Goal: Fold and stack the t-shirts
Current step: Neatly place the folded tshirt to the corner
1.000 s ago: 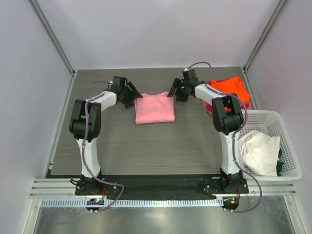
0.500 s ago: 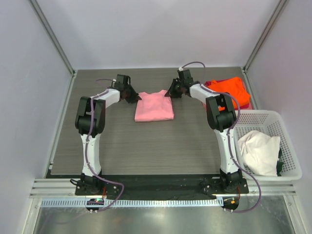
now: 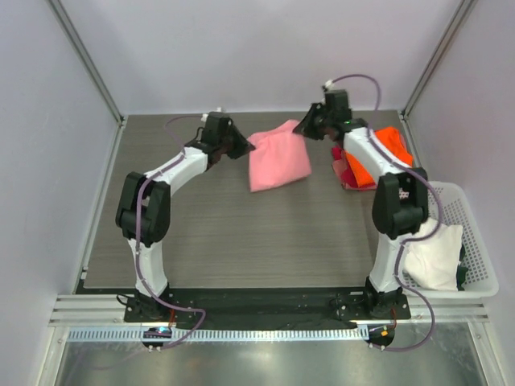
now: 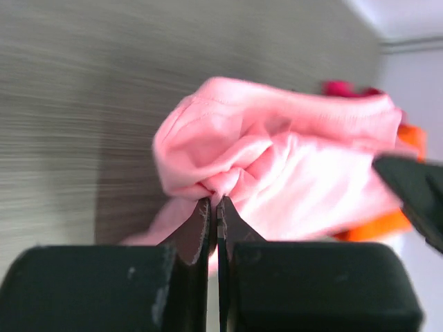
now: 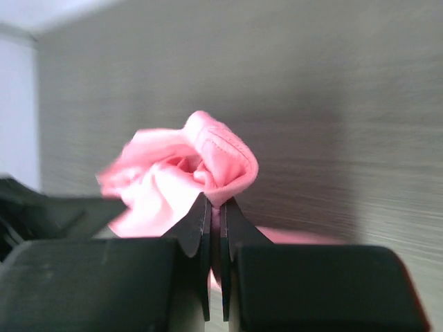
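The folded light pink t-shirt [image 3: 278, 155] hangs above the table's far middle, held at its two far corners. My left gripper [image 3: 246, 145] is shut on its left corner, and the cloth [image 4: 277, 166] bunches right at the jaw tips. My right gripper [image 3: 304, 127] is shut on the right corner, with pink cloth [image 5: 201, 173] pinched between its jaws. The bright orange t-shirt [image 3: 378, 153] lies folded at the far right on top of the magenta-red t-shirt [image 3: 344, 178]. The cream-white t-shirt [image 3: 426, 249] lies crumpled in the basket.
A white plastic lattice basket [image 3: 471, 201] stands at the right edge of the table, beside the right arm. Grey walls and metal frame posts [image 3: 84, 60] enclose the table on three sides.
Both grippers closed on the pink t-shirt's far corners, lifted it off the table and carried it to the right, toward the orange one. It now hangs tilted.
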### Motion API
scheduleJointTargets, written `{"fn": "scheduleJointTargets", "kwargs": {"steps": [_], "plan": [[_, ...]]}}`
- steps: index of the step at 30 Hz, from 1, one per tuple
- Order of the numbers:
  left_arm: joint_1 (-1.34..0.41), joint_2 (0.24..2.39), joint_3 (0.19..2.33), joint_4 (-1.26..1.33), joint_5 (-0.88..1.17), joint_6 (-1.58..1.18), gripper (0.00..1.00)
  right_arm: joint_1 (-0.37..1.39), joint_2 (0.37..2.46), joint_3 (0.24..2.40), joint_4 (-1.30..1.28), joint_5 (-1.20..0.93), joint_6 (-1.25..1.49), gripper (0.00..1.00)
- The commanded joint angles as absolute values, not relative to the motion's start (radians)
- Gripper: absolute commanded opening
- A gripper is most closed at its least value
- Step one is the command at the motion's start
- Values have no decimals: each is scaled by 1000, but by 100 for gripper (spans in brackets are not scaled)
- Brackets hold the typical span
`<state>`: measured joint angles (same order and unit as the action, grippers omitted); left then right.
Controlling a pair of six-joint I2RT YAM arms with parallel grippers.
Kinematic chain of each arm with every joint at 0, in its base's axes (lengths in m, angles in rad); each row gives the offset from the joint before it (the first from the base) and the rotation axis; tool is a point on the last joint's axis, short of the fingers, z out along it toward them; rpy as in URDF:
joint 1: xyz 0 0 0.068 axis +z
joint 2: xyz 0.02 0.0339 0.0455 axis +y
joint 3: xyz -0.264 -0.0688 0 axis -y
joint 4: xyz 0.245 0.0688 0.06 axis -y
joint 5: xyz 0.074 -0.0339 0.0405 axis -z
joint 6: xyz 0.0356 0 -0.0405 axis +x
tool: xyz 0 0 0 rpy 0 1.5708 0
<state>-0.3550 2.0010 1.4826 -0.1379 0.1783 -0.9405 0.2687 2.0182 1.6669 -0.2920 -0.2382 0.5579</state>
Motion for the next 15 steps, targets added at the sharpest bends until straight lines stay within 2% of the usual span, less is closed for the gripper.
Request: {"fn": "scheduleJointTargets", "kwargs": {"steps": [1,8,12,15], "plan": [[-507,1885,1540,20,123,-989,0,158,1812,1686,-334,-207,575,1],[-699,1969,1805,48,80,-1042,0,-83,1688,1785,-558,-100,568,1],[-770,2058,1945,69,80,-1058,0,-219,1638,1786,-594,-100,574,1],[-807,2130,2028,104,89,-1088,0,-259,1586,1750,-604,-68,549,1]]}}
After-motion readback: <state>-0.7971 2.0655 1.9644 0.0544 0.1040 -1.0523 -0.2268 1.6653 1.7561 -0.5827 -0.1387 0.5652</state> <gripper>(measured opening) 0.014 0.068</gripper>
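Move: Both hands already pinch the far corners of the pink folded t-shirt, bound for the t-shirt stack. From the left hand the stack is about 38 cm right, level ahead and 8 cm below; from the right hand, some 26 cm right, 4 cm back and 11 cm below. The white basket's middle is roughly 38 cm right of the right hand and 32 cm back, about 9 cm below. Still pinching the pink t-shirt, both hands sweep about 25 cm right towards the stack while rising some 20 cm. ##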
